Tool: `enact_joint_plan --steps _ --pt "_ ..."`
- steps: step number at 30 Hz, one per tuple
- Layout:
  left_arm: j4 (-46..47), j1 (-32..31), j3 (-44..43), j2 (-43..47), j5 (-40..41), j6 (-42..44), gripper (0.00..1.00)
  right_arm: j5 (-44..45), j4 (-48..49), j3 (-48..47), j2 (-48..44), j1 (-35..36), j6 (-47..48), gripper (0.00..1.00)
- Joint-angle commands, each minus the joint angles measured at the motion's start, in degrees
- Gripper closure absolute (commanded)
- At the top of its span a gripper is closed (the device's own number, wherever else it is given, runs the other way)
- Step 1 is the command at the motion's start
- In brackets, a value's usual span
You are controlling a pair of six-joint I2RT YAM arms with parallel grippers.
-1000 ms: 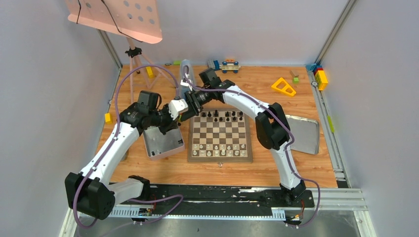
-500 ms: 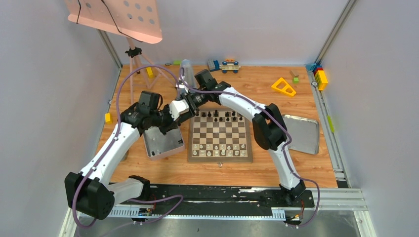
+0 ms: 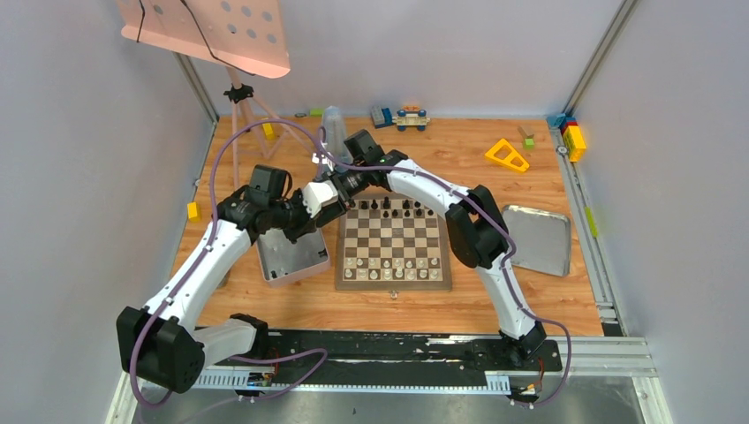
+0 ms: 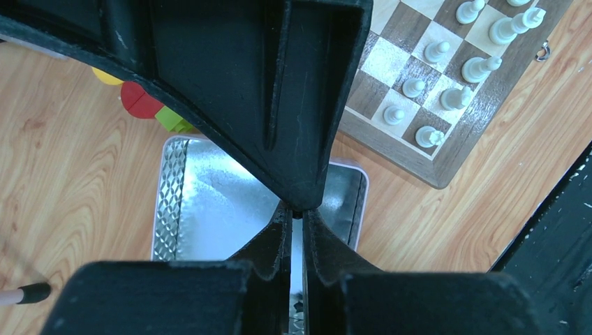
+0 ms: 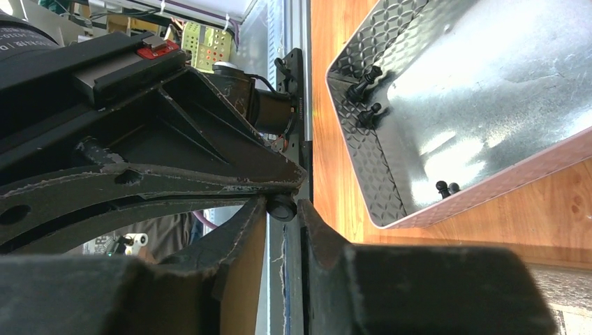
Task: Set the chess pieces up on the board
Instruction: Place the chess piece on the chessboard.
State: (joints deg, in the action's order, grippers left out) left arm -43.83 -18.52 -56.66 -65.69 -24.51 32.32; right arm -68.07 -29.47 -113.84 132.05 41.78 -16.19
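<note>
Over the table just left of the board's [image 3: 393, 283] far left corner, my two grippers meet tip to tip. My left gripper [image 3: 334, 196] [image 4: 297, 213] is shut on a tiny black chess piece [image 5: 283, 206]. The right gripper [image 3: 346, 187] [image 5: 283, 211] has its jaws closed in on that same piece's round base. Black pieces [image 3: 406, 208] line the board's far rows. White pieces [image 3: 393, 265] [image 4: 447, 52] fill the near rows. Below the grippers lies an open tin box [image 3: 287, 256] [image 4: 209, 209] with a few more black pieces [image 5: 363, 87] in it.
A flat metal lid [image 3: 539, 240] lies right of the board. A yellow triangle [image 3: 507, 155], a toy car [image 3: 411, 115] and coloured blocks [image 3: 574, 137] sit along the back and right edges. A pink music stand [image 3: 212, 35] rises at the back left.
The right arm has reached further left until its fingers meet the left gripper's tips, and its jaws have narrowed onto the black piece. The left arm has hardly moved.
</note>
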Motion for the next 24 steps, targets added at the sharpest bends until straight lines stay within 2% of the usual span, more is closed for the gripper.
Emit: enact_joint_plan --steps 1,5,10,19,24 --pt "3.3 -0.37 0.13 0.99 -0.59 -0.87 1.0 -1.82 2.04 -2.26 0.84 0.75 -0.65 0.8" --pt "3.35 -0.39 0.3 1.0 -0.3 -0.85 0.97 -1.63 2.12 -2.26 0.49 0.63 -0.51 0.89" --pt "3.68 -0.37 0.65 1.22 0.17 -1.15 0.84 -1.43 2.23 -1.88 0.03 -0.03 -0.53 0.96" --pt "4.15 -0.37 0.59 1.43 0.16 -1.46 0.71 -0.98 2.36 -0.86 -0.39 -0.43 -0.25 0.99" --pt "4.1 -0.37 0.74 1.64 0.14 -1.43 0.69 -0.88 2.45 -1.03 -0.21 -0.55 -0.25 1.0"
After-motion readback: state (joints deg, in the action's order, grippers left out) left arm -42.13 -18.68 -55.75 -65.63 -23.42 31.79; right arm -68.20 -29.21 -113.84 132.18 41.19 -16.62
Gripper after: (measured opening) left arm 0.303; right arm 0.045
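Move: The black chess piece is already between the left fingertips, right at that hand's point. It sits about 0 cm from the right hand's point too, between its half-closed fingers, so the two grippers meet tip to tip. From the left hand, the tray's middle is some 3 cm back, 5 cm left and 15 cm below. From the right hand, the chessboard's middle is about 2 cm back, 16 cm right and 15 cm down, and the red block 7 cm ahead, 1 cm right and 14 cm down. The right fingers close the rest of the way and pinch the black piece in the air over the tray's edge. Partway through, the left fingers open to about a third and let go of it. Both hands otherwise stay nearly in place, the right one easing about half a centimetre forward, neither turning noticeably. ##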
